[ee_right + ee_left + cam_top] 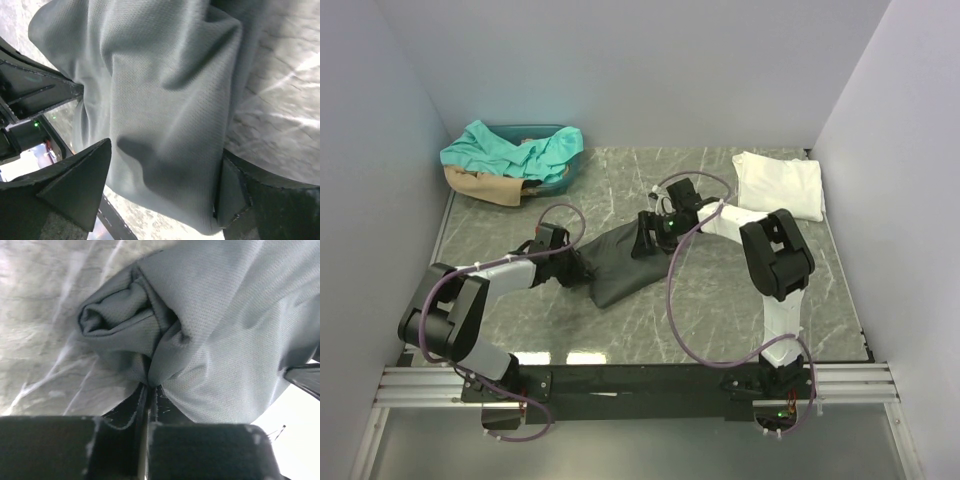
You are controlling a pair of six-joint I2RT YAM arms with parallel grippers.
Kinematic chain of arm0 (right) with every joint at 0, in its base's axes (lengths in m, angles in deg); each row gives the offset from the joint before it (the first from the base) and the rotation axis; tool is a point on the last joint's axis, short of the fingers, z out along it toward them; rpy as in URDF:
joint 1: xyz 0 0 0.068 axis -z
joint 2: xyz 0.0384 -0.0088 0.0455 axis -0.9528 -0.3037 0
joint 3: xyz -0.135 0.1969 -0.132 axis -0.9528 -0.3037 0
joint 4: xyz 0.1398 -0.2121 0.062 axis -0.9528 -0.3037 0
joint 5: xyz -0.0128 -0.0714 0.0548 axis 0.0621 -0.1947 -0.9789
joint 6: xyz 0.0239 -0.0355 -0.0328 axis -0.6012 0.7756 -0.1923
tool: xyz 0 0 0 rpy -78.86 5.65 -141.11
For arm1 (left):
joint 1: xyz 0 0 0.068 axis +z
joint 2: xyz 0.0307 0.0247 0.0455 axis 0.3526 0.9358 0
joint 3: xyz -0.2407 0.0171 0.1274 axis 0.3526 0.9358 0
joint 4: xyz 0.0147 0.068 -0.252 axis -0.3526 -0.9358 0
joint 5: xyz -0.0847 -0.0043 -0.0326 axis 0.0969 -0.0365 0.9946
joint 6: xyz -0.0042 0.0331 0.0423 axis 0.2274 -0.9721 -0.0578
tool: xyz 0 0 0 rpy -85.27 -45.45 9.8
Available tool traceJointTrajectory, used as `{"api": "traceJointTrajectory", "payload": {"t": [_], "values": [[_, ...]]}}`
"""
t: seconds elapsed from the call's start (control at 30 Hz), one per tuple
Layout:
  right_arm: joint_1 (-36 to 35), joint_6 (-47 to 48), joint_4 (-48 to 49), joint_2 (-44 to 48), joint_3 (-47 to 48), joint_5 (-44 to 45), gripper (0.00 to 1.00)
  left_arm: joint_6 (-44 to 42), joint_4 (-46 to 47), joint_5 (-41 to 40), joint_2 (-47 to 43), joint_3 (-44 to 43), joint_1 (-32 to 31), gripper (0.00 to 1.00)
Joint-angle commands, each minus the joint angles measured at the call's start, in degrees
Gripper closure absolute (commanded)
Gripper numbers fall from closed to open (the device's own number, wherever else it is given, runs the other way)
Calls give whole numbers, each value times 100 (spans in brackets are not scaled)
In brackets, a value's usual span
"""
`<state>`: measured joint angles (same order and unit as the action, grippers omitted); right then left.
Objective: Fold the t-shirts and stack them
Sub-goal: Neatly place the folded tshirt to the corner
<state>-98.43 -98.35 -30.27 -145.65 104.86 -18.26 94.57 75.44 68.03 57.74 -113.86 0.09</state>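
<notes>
A dark charcoal grey t-shirt (620,265) lies bunched in the middle of the table. My left gripper (582,268) is at its left end. In the left wrist view the left gripper (150,390) is shut, with a gathered fold of the grey t-shirt (225,330) pinched at its tips. My right gripper (648,235) is at the shirt's right end. In the right wrist view the right gripper (165,152) stands open, its two fingers either side of a fold of the grey t-shirt (165,100). A folded white t-shirt (780,183) lies at the back right.
A teal t-shirt (515,150) and a tan t-shirt (480,185) are heaped in a dark basket (565,172) at the back left. White walls close in the marbled table (720,300) on three sides. Both arms' cables loop above the table.
</notes>
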Motion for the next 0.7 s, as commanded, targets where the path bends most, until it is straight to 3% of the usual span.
{"api": "traceJointTrajectory", "payload": {"t": [0.0, 0.1, 0.2, 0.23, 0.27, 0.3, 0.37, 0.43, 0.47, 0.6, 0.67], "values": [[-158, -24, 127, -282, 87, 159, 19, -134, 91, 84, 166, 217, -19, 99], [-219, -76, 162, -378, 140, 159, 26, -143, 126, 119, 139, 287, -19, 99], [-228, -147, 215, -458, 193, 176, 49, -170, 152, 137, 60, 366, -19, 99], [-219, -173, 224, -467, 193, 185, 63, -187, 170, 146, 17, 375, -19, 99], [-219, -182, 233, -475, 201, 194, 70, -222, 170, 163, -1, 375, -19, 99], [-228, -191, 224, -467, 210, 255, 86, -231, 179, 181, -10, 366, -19, 99], [-228, -191, 180, -397, 236, 361, 97, -266, 153, 199, -63, 305, -27, 93], [-210, -165, 119, -300, 254, 606, 100, -293, 4, 164, -150, 183, -19, 70], [-202, -138, 58, -152, 263, 703, 100, -319, -58, 120, -194, 129, -19, 52], [-53, 46, -303, 227, 394, 1353, 100, -416, -488, -38, -484, -134, -19, 29], [131, 169, -548, 411, 473, 1705, 100, -477, -725, -117, -660, -275, -19, 24]]}}
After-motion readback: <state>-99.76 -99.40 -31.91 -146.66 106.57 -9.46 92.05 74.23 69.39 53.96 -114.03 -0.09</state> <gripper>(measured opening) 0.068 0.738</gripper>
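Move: The dark t-shirt's right edge lies almost straight below the open right gripper, about 1 cm to its left and some 2 cm lower. From that gripper, the shirt's left end is about 16 cm left and 5 cm back, and the white folded shirt some 31 cm right and 16 cm ahead, both about 3 cm lower. The left gripper already pinches that left end, so the right edge lies roughly 17 cm to its right and 5 cm ahead. Ease the right gripper a little left, lower it about 2 cm over the dark t-shirt's right edge and shut the fingers to pinch the cloth, then draw it some 2 cm right, slightly forward and up. As that pull starts, open the left fingers to let go of the shirt's left end and lift that hand about 2 cm. ##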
